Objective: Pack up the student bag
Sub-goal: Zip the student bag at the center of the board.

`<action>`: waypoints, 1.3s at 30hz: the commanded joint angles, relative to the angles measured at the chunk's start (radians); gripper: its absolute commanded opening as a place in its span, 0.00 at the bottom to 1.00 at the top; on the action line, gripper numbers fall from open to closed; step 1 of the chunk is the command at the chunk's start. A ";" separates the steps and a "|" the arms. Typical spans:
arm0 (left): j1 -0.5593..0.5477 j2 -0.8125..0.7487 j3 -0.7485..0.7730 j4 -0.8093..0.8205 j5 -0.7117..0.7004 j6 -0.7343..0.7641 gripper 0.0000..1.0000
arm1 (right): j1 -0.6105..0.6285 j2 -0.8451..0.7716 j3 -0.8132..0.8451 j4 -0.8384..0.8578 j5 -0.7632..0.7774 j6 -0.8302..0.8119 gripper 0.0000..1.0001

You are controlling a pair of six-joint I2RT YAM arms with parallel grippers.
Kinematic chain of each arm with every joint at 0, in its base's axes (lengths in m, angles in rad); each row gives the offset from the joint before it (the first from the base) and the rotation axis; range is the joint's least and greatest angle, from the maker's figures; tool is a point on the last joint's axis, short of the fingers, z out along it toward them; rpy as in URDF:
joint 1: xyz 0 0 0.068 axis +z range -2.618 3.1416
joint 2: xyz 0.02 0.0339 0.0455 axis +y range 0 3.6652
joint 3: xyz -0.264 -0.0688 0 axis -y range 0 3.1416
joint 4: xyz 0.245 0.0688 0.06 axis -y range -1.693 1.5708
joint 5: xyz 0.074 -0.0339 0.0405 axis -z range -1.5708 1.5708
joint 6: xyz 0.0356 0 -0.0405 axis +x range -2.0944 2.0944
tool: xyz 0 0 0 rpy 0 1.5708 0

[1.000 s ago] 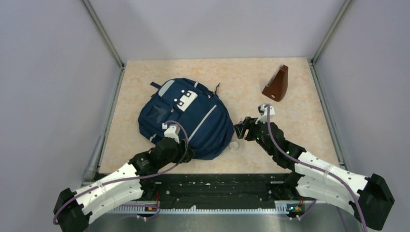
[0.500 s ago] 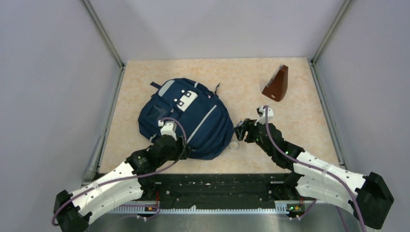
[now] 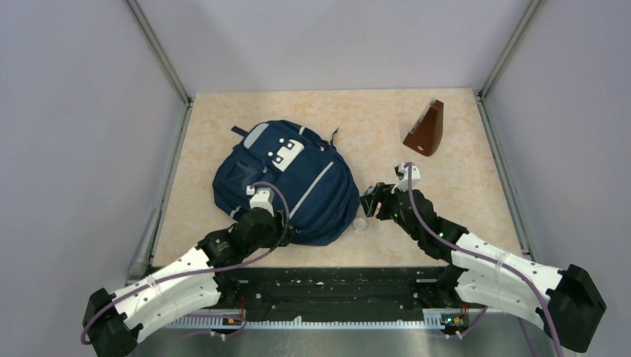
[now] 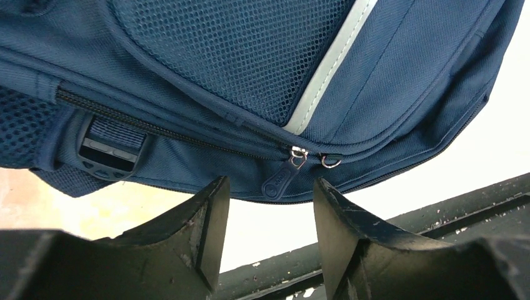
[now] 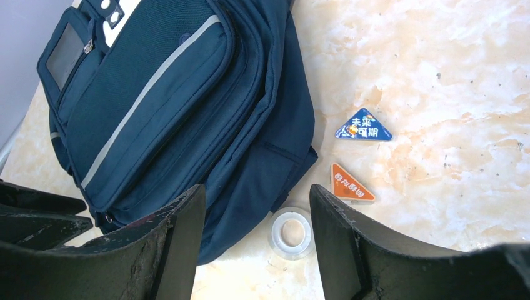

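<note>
The student bag (image 3: 286, 182), navy with grey stripes, lies flat on the table's left half. My left gripper (image 3: 281, 225) hovers open at its near edge. In the left wrist view the bag (image 4: 250, 81) fills the top, and a zipper pull (image 4: 279, 178) hangs just beyond the open left gripper (image 4: 270, 184), untouched. My right gripper (image 3: 370, 201) stands open to the right of the bag. The right wrist view shows the bag (image 5: 175, 106) partly between the open right gripper (image 5: 257, 189) fingers, with nothing gripped.
A clear tape roll (image 5: 291, 232) lies by the bag's near right corner, also seen from above (image 3: 360, 223). A blue triangle (image 5: 363, 128) and an orange triangle (image 5: 351, 183) lie flat beside it. A brown wedge-shaped object (image 3: 425, 130) stands at the far right. Walls enclose the table.
My left arm has shifted slightly along the bag's near edge. The right gripper has stayed nearly in place. Nothing was taken hold of.
</note>
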 commanded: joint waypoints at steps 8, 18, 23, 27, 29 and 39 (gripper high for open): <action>-0.002 0.084 -0.047 0.189 0.095 -0.024 0.54 | -0.008 0.005 -0.007 0.015 -0.007 0.010 0.59; -0.004 0.148 -0.047 0.225 0.094 -0.037 0.25 | -0.006 0.109 -0.050 0.148 -0.133 0.080 0.59; -0.005 0.148 -0.047 0.225 0.089 -0.040 0.10 | 0.001 0.218 -0.057 0.266 -0.231 0.090 0.61; -0.005 0.138 -0.047 0.221 0.086 -0.039 0.00 | 0.001 0.289 -0.077 0.379 -0.283 0.120 0.63; -0.006 0.132 -0.046 0.222 0.089 -0.037 0.00 | 0.004 0.329 -0.081 0.421 -0.295 0.139 0.63; -0.008 0.107 -0.004 0.290 0.271 -0.008 0.00 | 0.043 0.500 -0.041 0.541 -0.312 0.173 0.03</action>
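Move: The zipper pull hangs about 3 cm to the left hand's right and 3 cm below it, level fore and aft; from the pull, the reflective stripe's near end is some 4 cm farther out and 2 cm right. The bag's right side cloth lies about 7 cm left of the right hand, 2 cm back and 8 cm lower. The tape roll sits 2 cm left of that hand, 1 cm back; the blue triangle 9 cm ahead, 2 cm right, both some 13 cm down. Left eases 3 cm right-down and pinches the zipper pull; right sinks 10 cm leftward, closing on bag cloth. ##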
